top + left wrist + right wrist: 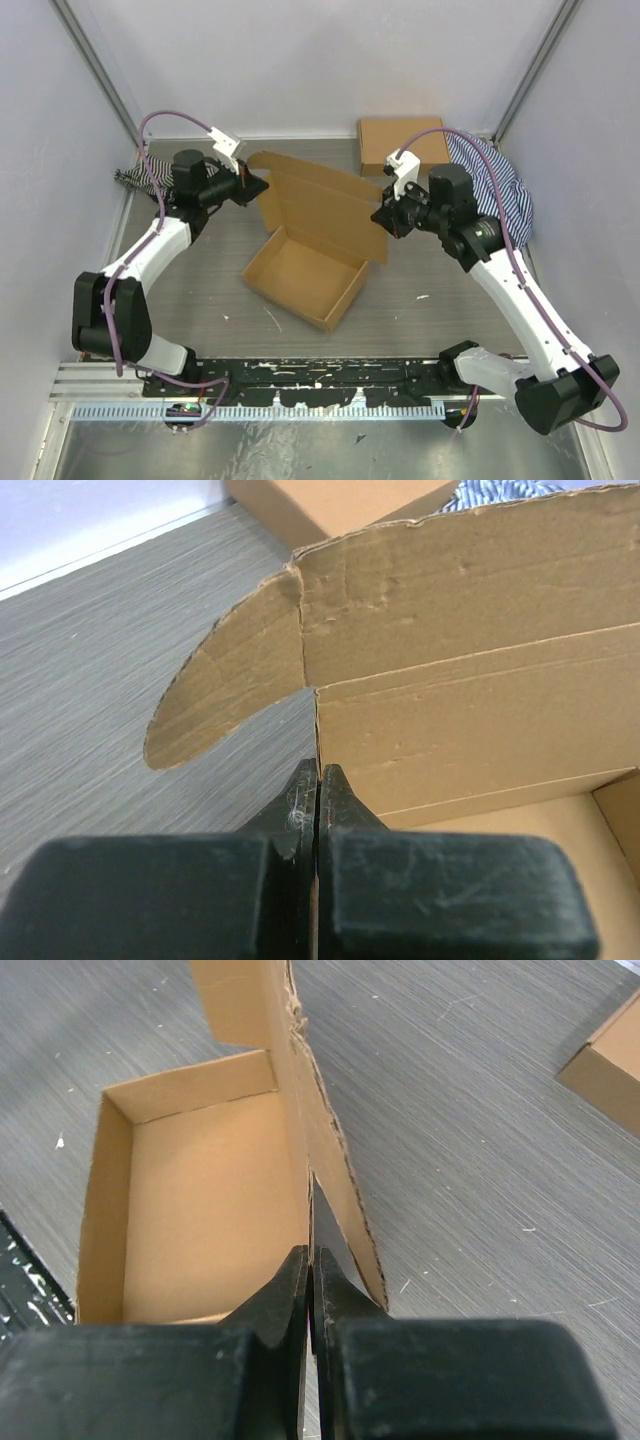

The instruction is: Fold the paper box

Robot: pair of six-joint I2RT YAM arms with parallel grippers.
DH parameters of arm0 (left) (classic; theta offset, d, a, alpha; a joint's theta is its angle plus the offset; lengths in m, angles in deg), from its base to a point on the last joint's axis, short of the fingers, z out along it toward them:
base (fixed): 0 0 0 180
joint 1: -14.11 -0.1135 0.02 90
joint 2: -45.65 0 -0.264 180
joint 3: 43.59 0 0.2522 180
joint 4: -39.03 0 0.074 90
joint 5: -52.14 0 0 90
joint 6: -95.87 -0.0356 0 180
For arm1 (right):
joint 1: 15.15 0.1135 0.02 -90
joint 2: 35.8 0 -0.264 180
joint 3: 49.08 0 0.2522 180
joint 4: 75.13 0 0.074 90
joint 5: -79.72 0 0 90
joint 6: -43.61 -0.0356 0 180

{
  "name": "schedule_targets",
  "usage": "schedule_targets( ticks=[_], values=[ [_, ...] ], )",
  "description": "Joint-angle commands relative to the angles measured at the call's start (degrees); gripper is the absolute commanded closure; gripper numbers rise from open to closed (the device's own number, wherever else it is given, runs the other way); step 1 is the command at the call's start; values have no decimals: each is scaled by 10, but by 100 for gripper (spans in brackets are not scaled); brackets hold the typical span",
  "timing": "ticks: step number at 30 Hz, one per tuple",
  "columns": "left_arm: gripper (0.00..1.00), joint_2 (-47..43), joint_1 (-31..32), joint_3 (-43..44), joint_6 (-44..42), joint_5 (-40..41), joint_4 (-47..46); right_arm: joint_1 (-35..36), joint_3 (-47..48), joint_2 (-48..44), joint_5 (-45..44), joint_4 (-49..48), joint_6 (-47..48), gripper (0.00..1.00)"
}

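Observation:
The paper box (305,275) lies mid-table as an open brown tray, its lid panel (325,205) standing up behind it. My left gripper (262,185) is shut on the lid's left edge, right beside a rounded side flap (225,695). In the left wrist view the fingertips (318,775) pinch the thin cardboard edge of the lid (470,680). My right gripper (380,215) is shut on the lid's right edge. Seen from the right wrist, its jaws (311,1255) close on the panel edge, with the tray's inside (200,1210) to their left.
A second, flapless brown cardboard box (402,145) sits at the back right, also seen at the edge of the wrist views (320,505) (610,1060). Striped cloths lie at the back right (500,185) and back left (135,178). White walls close in three sides.

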Motion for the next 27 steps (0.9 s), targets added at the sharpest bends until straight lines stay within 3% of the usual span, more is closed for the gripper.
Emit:
schedule_targets(
  ticks=[1, 6, 13, 27],
  values=[
    [100, -62, 20, 8, -29, 54, 99, 1, 44, 32, -45, -22, -27, 98],
    [100, -121, 68, 16, -42, 178, 182, 0, 71, 76, -58, -18, -50, 98],
    [100, -193, 147, -7, -9, 306, 211, 2, 91, 121, -112, -7, -137, 99],
    [100, -237, 229, -30, 63, 435, 243, 167, 0, 69, -401, -85, -287, 99]
  ],
)
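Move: Below both hands, which already grip the side edges of the raised lid, stands the askew box tray: about 13 cm back, 8 cm right and 18 cm down from the left hand, and about 18 cm left, level fore and aft, and 23 cm down from the right. The brown carton is some 34 cm ahead and 8 cm right of the right hand; a striped cloth lies about 11 cm ahead and 25 cm left of the left hand. Swinging the box by its lid, the left hand draws its edge back about 8 cm and up 3–4 cm, turning some 20 degrees counter-clockwise, while the right carries its edge forward and down about 6 cm, then eases back slightly, still sinking, turning about 30 degrees clockwise. Both keep their pinch; the lid pivots in the right fingers. ##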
